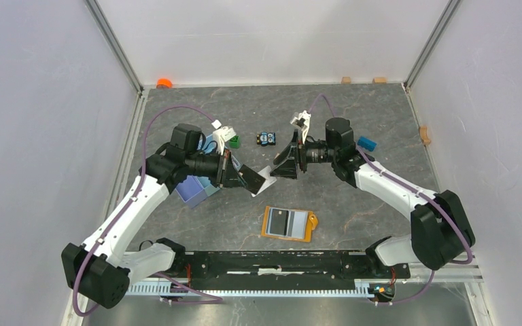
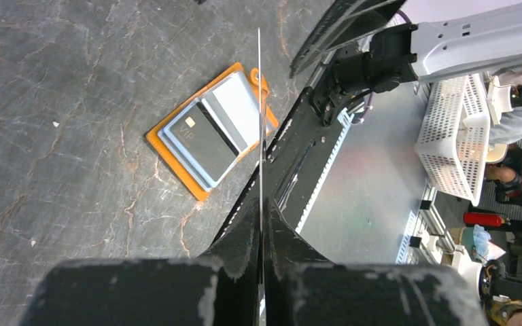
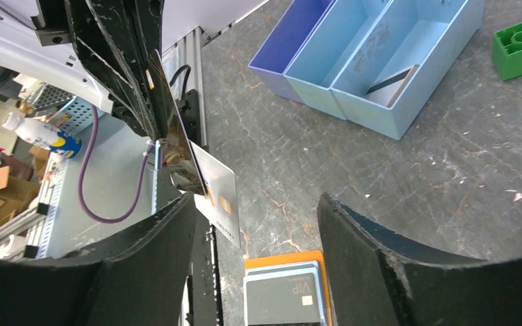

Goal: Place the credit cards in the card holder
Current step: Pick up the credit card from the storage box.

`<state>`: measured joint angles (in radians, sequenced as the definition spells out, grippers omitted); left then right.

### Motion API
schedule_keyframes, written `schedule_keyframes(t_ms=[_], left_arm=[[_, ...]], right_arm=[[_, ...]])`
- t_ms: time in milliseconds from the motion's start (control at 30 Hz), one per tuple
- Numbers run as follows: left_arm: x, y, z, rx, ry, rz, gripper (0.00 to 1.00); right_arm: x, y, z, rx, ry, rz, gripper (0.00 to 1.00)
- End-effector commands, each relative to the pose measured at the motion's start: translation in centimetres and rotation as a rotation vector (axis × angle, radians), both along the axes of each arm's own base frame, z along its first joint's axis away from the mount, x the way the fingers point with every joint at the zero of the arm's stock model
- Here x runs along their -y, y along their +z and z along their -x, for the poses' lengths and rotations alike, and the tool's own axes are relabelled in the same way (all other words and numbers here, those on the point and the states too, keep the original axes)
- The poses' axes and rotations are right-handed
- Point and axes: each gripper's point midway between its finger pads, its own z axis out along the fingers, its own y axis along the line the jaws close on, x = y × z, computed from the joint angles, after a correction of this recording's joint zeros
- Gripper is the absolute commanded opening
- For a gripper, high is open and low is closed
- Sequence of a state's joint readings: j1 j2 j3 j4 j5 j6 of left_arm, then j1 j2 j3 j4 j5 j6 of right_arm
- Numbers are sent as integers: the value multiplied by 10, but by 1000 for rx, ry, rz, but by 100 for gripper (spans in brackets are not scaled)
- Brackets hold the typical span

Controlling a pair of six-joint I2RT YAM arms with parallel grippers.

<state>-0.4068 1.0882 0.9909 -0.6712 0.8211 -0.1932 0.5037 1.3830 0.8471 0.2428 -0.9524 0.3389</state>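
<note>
My left gripper (image 1: 230,174) (image 2: 262,219) is shut on a dark card (image 1: 257,180) (image 3: 219,193) and a whitish one fanned out behind it, held on edge above the table; in the left wrist view the cards show as a thin line. My right gripper (image 1: 282,166) (image 3: 257,200) stands open around the whitish card's free end, which sits close to its left finger (image 3: 149,258); I cannot tell whether they touch. The orange card holder (image 1: 266,224) (image 2: 166,151) (image 3: 282,260) lies open and flat near the front, with a dark VIP card (image 2: 204,141) (image 3: 287,299) in its pale pocket.
A light blue and purple divided tray (image 1: 197,191) (image 3: 408,47) sits under the left arm, with a card (image 3: 389,83) leaning inside. A green block (image 1: 233,141) (image 3: 520,45), a small toy car (image 1: 266,138) and a blue block (image 1: 366,143) lie behind the grippers.
</note>
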Motion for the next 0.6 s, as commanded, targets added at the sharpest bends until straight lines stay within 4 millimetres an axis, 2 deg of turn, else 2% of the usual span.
schedule_keyframes(t_ms=[0, 267, 433, 467, 567], left_arm=[[4, 14, 4, 83, -70, 60, 2], [8, 20, 2, 98, -80, 88, 2], [8, 20, 2, 100, -81, 91, 2], [8, 21, 1, 101, -81, 93, 2], [9, 22, -1, 110, -75, 93, 2]], right_arm=[[-3, 18, 7, 29, 82, -40, 67], [-7, 23, 24, -27, 160, -112, 45], [-9, 24, 28, -37, 179, -125, 32], [-10, 23, 28, -40, 183, -125, 29], [-10, 21, 30, -49, 185, -121, 10]])
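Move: The left hand already holds two fanned cards. The middle of the white one lies about 4 cm to the left of the open right hand and 3 cm back, nearly level with it. The black card is some 7 cm left and 3 cm back. The card holder lies roughly 17 cm back, 5 cm right and 20 cm below. From the left hand, the white card is about 6 cm to the right, straight across, and 3 cm lower. The right fingers close onto the protruding end of the white card and begin to pinch it, going from wide open to nearly shut. The right hand meanwhile eases back about 2.5 cm and up 1.5 cm, turning some 10 degrees, while the left keeps its grip on both cards, rising only about a centimetre. ##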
